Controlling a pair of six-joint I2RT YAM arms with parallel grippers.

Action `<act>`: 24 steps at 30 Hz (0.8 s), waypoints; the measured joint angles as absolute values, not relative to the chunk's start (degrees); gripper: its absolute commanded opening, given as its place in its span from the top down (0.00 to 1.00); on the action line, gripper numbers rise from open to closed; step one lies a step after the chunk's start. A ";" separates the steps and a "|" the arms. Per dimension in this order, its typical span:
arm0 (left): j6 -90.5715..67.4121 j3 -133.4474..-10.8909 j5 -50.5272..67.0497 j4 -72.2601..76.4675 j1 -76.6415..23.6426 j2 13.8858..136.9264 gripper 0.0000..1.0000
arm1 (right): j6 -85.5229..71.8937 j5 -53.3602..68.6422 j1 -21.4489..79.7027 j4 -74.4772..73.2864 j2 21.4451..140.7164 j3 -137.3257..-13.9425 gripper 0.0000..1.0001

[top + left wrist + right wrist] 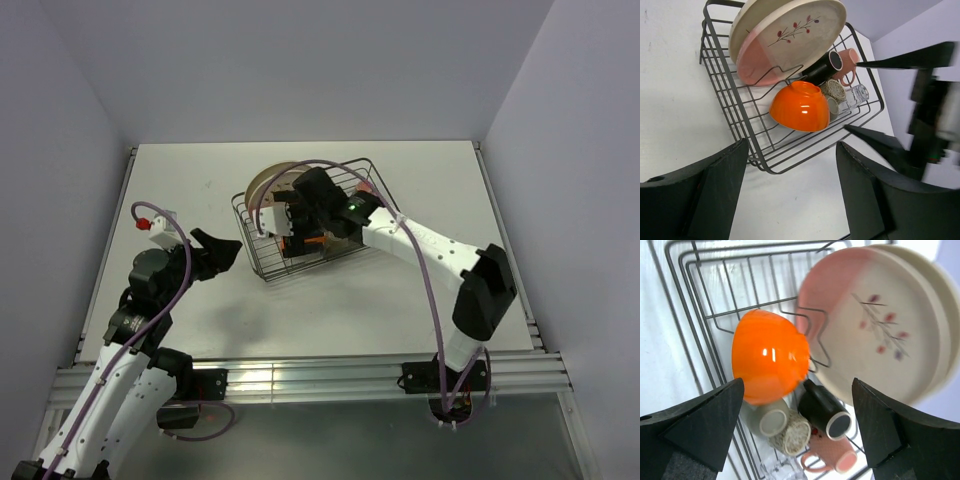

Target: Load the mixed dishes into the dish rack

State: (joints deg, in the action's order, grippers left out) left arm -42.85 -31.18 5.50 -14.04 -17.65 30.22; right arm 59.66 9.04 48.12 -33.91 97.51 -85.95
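The black wire dish rack (248, 235) (774, 173) (755, 308) holds the mixed dishes. Two large cream plates (790, 35) stand on edge at its far end, the pink-tinted one (875, 325) in front. The orange bowl (800, 106) (770, 357) rests mouth down against the divider. Beside it lie a black mug (825, 412), a grey mug (771, 421), a speckled mug (792, 435), a pink mug (847, 62) (835, 457) and a clear glass (857, 94). My right gripper (290, 218) (797, 385) hangs open above the bowl and mugs, holding nothing. My left gripper (228, 250) (790, 150) is open over the table just left of the rack's near corner.
The right arm (430, 245) stretches across the table's middle to the rack. Its fingers (880, 145) show at the right of the left wrist view. Raised rails (130, 180) border the white table on both sides, and a metal frame (300, 375) runs along the near edge.
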 measured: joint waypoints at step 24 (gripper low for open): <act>-41.34 -32.93 -3.95 -14.26 -17.65 27.55 0.01 | 2.44 -4.05 13.15 -22.41 48.88 -57.93 0.00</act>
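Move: Below the right hand's open fingers the orange bowl already sits in the rack, about 4 cm left, 2 cm ahead and 9 cm down. The pink-edged plate stands some 9 cm ahead and 8 cm left of the hand; the grey cup is about 5 cm right and 1 cm ahead, the black mug 5 cm right and 11 cm ahead. From the left hand the bowl lies roughly 12 cm ahead, 15 cm right and 12 cm below. Pulling away from the bowl, the right hand with fingers still wide open first rises about 12 cm, then sweeps nearly 30 cm to the right over the rack's cup end to above the bare table beyond, turning clockwise some 70 degrees and rolling its left side up. The left hand, holding nothing, eases 3 cm left and a little up, its fingers spreading wide. ##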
